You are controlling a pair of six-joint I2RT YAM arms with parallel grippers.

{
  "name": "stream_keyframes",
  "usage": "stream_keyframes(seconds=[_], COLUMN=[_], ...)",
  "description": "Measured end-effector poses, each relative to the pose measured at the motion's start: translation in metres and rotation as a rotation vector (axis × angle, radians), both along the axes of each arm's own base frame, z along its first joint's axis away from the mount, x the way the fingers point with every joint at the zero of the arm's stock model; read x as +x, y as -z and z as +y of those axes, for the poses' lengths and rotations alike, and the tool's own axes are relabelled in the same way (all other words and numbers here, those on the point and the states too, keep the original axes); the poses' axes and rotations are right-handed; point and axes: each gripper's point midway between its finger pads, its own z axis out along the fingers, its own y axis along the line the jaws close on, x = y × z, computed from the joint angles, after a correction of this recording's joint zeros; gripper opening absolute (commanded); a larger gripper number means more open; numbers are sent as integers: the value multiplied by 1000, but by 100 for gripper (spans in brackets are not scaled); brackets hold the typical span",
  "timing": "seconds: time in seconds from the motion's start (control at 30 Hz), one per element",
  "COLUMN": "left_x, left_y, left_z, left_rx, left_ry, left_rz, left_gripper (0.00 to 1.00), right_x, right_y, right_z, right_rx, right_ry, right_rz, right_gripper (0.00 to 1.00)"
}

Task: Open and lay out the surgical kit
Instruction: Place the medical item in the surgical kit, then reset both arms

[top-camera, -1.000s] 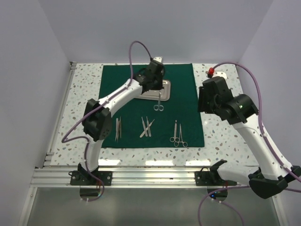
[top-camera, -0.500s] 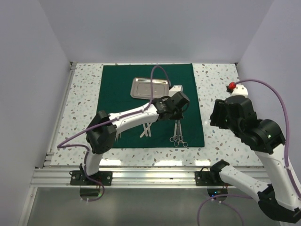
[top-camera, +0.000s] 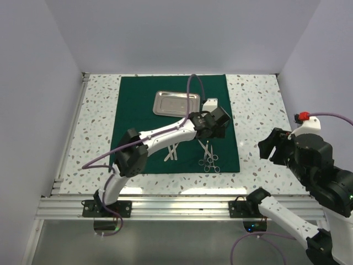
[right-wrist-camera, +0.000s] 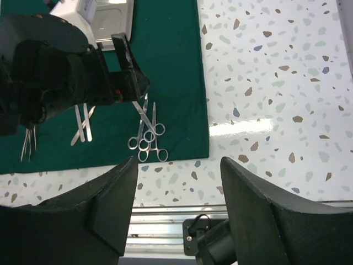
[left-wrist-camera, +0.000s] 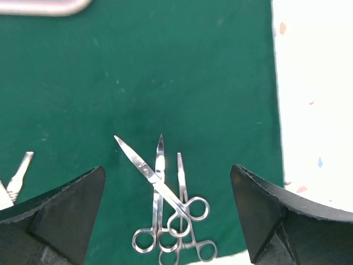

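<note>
The surgical kit lies opened out: a dark green cloth (top-camera: pixel 176 88) is spread flat with a shiny steel tray (top-camera: pixel 176 103) near its far edge. Scissors (left-wrist-camera: pixel 151 174) lie slanted across two forceps (left-wrist-camera: pixel 182 221) at the cloth's near right corner. Tweezers (top-camera: pixel 172 152) rest left of them, partly under my left arm. My left gripper (left-wrist-camera: pixel 168 185) hangs open just above the scissors, touching nothing. My right gripper (right-wrist-camera: pixel 176 182) is open and empty, off the cloth above the speckled table's near right part (top-camera: pixel 276 146).
The cloth's right edge (left-wrist-camera: pixel 274 110) borders the white speckled tabletop (right-wrist-camera: pixel 265 66). An aluminium rail (right-wrist-camera: pixel 165 221) runs along the near table edge. A raised frame lines the left side (top-camera: pixel 74 127). Purple cables loop above both arms.
My left gripper carried the scissors from near the tray to the cloth's near right, opened and let them drop across the forceps. My right arm drew back toward the near right.
</note>
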Motion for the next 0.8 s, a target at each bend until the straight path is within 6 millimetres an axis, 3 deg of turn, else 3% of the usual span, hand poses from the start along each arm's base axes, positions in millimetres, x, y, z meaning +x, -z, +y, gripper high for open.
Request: stream_keyframes(seconds=[0.1, 0.17, 0.2, 0.3, 0.4, 0.5, 0.63, 0.7, 0.8], left_x=[-1, -10, -17, -53, -95, -118, -137, -140, -138], left_y=[-42, -82, -105, -177, -229, -245, -234, -233, -229], left_z=[4, 15, 22, 61, 121, 189, 268, 288, 299], left_rx=[11, 17, 11, -38, -114, -180, -232, -237, -190], left_ry=[11, 28, 42, 76, 84, 29, -65, -102, -135], left_rz=[-72, -138, -179, -288, -368, -415, -458, -475, -481], left_gripper=[100, 99, 100, 99, 99, 100, 100, 100, 100], right_x=[-5, -7, -8, -11, -13, -19, -32, -36, -31], right_y=[-1, -1, -1, -1, -7, -14, -14, -12, -9], right_z=[-1, -3, -3, -4, -3, -5, -9, -10, -4], right_rx=[11, 18, 21, 31, 50, 83, 128, 140, 149], right_ry=[-9, -10, -9, -20, -41, -50, -64, -67, -86], right_rz=[-14, -24, -30, -56, -95, -155, -217, -230, -227], right_gripper=[79, 89, 99, 99, 99, 99, 99, 99, 99])
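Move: Just below the open left hand, some 10 cm down, about 3 cm back and 1 cm to its left, lie the scissors, already let go. Two clamps lie under them, about 3 cm farther back. The knife trio is roughly 17 cm left of the hand and 3 cm back; the tray is 24 cm ahead and 16 cm left. For the right hand, the scissors are about 13 cm ahead, 15 cm left and 34 cm down. Climbing empty-handed and wide open from over the scissors, the left hand rises a bit over 20 cm, then sweeps some 30 cm left past the knife trio while drawing back about 14 cm, its fingers tipping upward by nearly 30 degrees. The free right hand eases back about 3 cm, opens fully and tips up too. ##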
